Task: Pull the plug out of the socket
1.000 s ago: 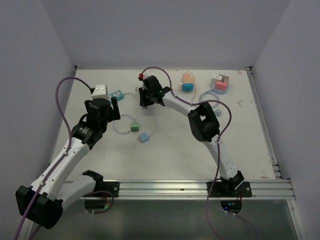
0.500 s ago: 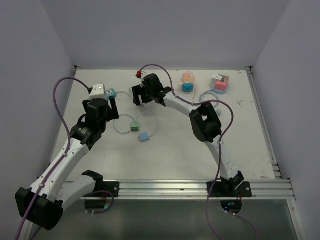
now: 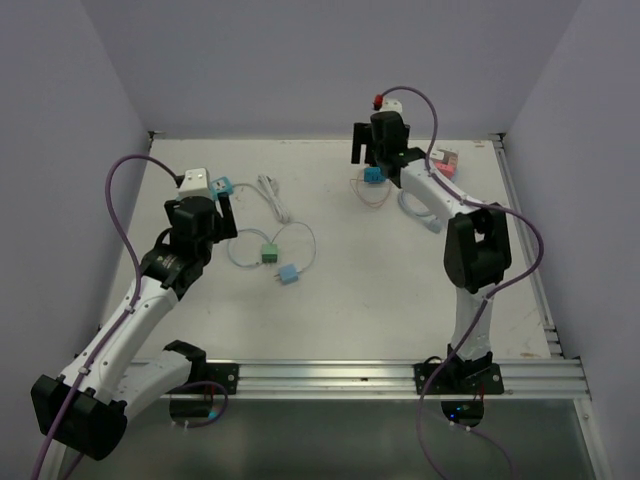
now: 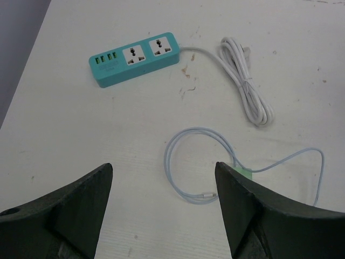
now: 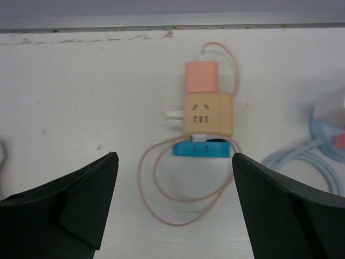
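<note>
In the right wrist view a tan socket cube [image 5: 207, 114] lies on the table with a pink plug [image 5: 201, 77] in its far side and a blue plug [image 5: 200, 148] in its near side. A thin pink cable [image 5: 178, 208] loops from it. My right gripper [image 5: 172, 156] hovers open above this cluster, holding nothing; from above, the right gripper [image 3: 378, 155] hides most of the cube and only the blue plug [image 3: 373, 175] shows. My left gripper [image 4: 163, 164] stands open over a teal power strip [image 4: 135, 56] whose sockets are bare.
A coiled white cable [image 4: 245, 81] runs from the teal strip. A green adapter [image 3: 269, 252] and a light blue one [image 3: 288, 274] lie mid-table at the ends of pale cables. A pink and white adapter [image 3: 442, 165] sits on a blue cable coil at the back right.
My right gripper opened, let go of the white cable near the teal strip, and swung right and back over the tan socket cube. The left arm barely moved.
</note>
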You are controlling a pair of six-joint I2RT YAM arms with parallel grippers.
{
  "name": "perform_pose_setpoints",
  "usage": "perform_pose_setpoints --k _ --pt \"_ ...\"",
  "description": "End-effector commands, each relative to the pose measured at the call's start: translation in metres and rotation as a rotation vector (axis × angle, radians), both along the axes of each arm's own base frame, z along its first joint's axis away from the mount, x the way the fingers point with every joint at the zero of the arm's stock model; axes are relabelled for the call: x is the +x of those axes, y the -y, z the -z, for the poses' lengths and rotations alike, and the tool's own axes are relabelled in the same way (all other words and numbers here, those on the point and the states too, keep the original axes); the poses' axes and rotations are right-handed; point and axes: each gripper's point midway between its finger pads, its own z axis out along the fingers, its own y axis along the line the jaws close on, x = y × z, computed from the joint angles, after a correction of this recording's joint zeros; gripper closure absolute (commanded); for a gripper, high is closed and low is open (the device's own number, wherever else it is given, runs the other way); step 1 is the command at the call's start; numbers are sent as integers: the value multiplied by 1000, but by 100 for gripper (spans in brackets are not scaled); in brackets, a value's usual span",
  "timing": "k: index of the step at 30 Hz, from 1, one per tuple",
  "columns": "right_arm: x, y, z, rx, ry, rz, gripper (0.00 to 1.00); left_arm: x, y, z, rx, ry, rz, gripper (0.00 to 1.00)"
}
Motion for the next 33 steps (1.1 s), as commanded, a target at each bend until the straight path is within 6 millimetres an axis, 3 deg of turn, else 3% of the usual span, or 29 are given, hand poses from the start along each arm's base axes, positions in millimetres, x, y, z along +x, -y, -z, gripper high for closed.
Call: perform_pose_setpoints --k 1,4,9,18,25,28,29,30,32,33 --pt "4 35 14 -34 -22 125 8 6 0 -6 -9 37 -1 20" --pt "22 46 27 -20 -37 147 7 7 0 -4 -9 31 2 20" --pt "48 44 49 -6 -50 124 9 8 0 -2 -9 25 3 20" --pt "64 34 79 2 -95 50 14 10 2 4 -9 5 12 20" --pt "49 22 103 -18 -172 -72 28 10 3 5 -17 3 24 20" --pt "30 11 104 -5 -217 -178 33 11 6 4 -24 5 35 20" --pt "17 7 113 8 -253 -215 37 11 6 5 -23 3 39 20" --pt "10 3 102 22 -246 -247 38 11 7 5 -27 2 47 20" --pt "-12 -1 111 29 -287 -305 42 12 10 5 -34 3 61 20" --pt "-20 -5 100 34 -275 -330 42 12 11 5 -34 1 68 20"
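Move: The tan socket that the right hand goes for lies about 5 cm ahead of it, 3 cm to its right and 12 cm below. The pink charger sits some 5 cm beyond the socket and the blue plug about 5 cm nearer, each roughly 1 cm left of it. The white box stands nearly 20 cm right of the socket, level with it. From the left hand, the socket is some 30 cm ahead, 50 cm to the right and 15 cm lower. Down about 11 cm, about 5 cm forward and first some 5 cm to its right, the right hand drops onto the tan socket, fingers tipping about 10 degrees further down. The open fingers narrow around it and pinch its left and right sides; at the end the hand draws back about 3 cm, turning slightly counter-clockwise. ##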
